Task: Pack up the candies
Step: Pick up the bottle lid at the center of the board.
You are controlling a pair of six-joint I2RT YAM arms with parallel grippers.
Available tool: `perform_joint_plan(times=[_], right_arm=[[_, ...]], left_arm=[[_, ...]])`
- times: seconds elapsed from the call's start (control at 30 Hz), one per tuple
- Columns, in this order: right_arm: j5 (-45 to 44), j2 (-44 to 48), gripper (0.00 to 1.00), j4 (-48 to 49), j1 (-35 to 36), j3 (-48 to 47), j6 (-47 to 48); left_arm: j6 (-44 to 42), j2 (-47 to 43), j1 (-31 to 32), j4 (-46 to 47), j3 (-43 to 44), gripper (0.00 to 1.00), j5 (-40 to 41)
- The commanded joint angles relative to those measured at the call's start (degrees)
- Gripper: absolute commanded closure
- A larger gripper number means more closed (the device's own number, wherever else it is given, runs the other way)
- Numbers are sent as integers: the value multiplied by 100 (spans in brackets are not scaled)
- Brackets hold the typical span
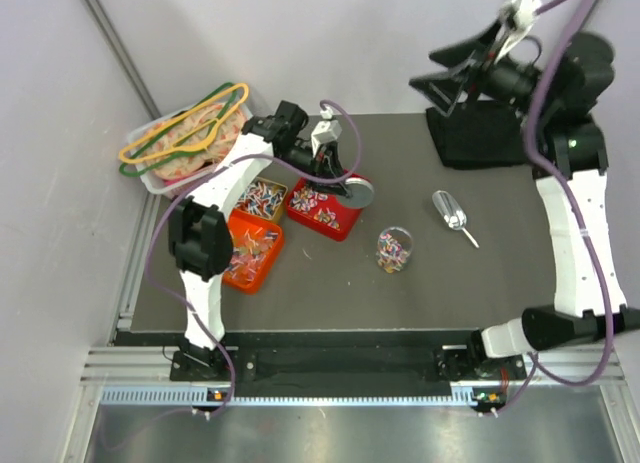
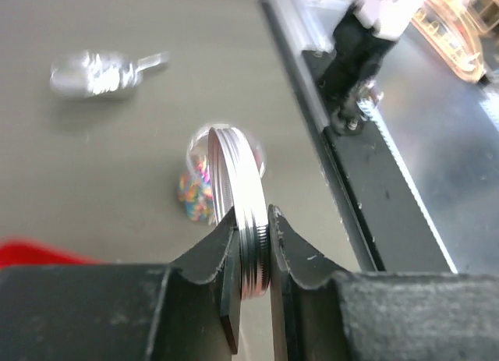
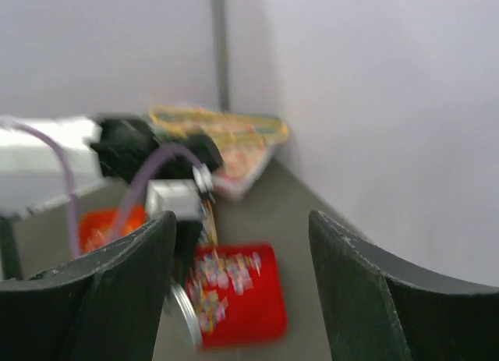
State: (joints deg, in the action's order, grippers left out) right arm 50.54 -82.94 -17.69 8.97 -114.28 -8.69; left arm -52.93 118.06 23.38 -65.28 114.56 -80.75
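Small multicoloured candies partly cover a red tray, and more lie in two orange trays. A clear jar part-filled with candies stands alone at mid-table. My left gripper hangs over the red tray's right edge, shut on a round metal lid that stands on edge between the fingers. In the left wrist view the jar shows behind the lid. My right gripper is raised at the back right, open and empty. Its blurred wrist view looks over the red tray.
A metal scoop lies right of the jar. A clear bin with pink-orange items and coloured hangers sits at the back left corner. A folded black cloth lies at the back right under my right gripper.
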Motion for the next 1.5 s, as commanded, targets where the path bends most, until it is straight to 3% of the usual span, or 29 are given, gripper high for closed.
perform_joint_plan(times=[0.0, 0.17, 0.27, 0.4, 0.5, 0.6, 0.83, 1.0, 1.13, 1.47], right_arm=[[-1915, 760, 32, -1193, 184, 1660, 2405], [-2460, 1411, 31, -1306, 482, 2849, 2854], [-3172, 1421, 31, -1491, 1052, 3209, 3328], [-4244, 1324, 24, -1606, 2195, 3657, 4145], [-4474, 1123, 10, -1501, 2635, 3685, 4313], [-4772, 868, 2, -1177, 2952, 3737, 4393], [-4703, 586, 1, -833, 3111, 3799, 4253], [-4782, 542, 1, -639, 3119, 3826, 4253], [-4870, 384, 1, -656, 3111, 3606, 4226], [-5028, 59, 1, -524, 3111, 3009, 4130]], left_arm=[[3669, -1468, -17, 4503, -2052, 100, 972], [4062, -1180, 18, 4251, -1533, 100, 1947], [4860, -1496, 27, 5484, -2382, 100, 2966], [5187, -1471, 9, 5745, -2492, 100, 3591], [5835, -1426, -17, 6026, -2570, 100, 3408], [6432, -1444, -44, 6474, -2728, 100, 3224], [8059, -1400, -307, 8327, -3229, 100, 1864], [9482, -1321, -509, 9699, -3432, 100, 1458], [9906, -1268, -518, 10253, -3484, 100, 1211], [9977, -1233, -509, 10272, -3616, 100, 1070]])
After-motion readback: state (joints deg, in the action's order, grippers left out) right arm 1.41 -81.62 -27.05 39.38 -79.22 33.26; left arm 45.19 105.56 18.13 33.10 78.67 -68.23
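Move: The lid is already pinched in the left gripper, its middle about 3 cm to the right of that hand point and 1 cm nearer the base. From the right gripper, high up, the lid lies about 30 cm below, 11 cm left and 4 cm back. The red box stands some 12 cm ahead, 16 cm left and 54 cm below the right gripper; the candy jar is roughly 3 cm back, 2 cm right and 50 cm below it. Drop the right gripper steeply, some 29 cm, towards the lid held by the left, tipping its fingers down about 50 degrees, then ease left and open them wide beside the rim. Meanwhile keep the left grip shut on the lid: swing forward about 8 cm, fingers turning counter-clockwise, then come back a little and rise to meet the right gripper, rolling the lid's forward side down. ##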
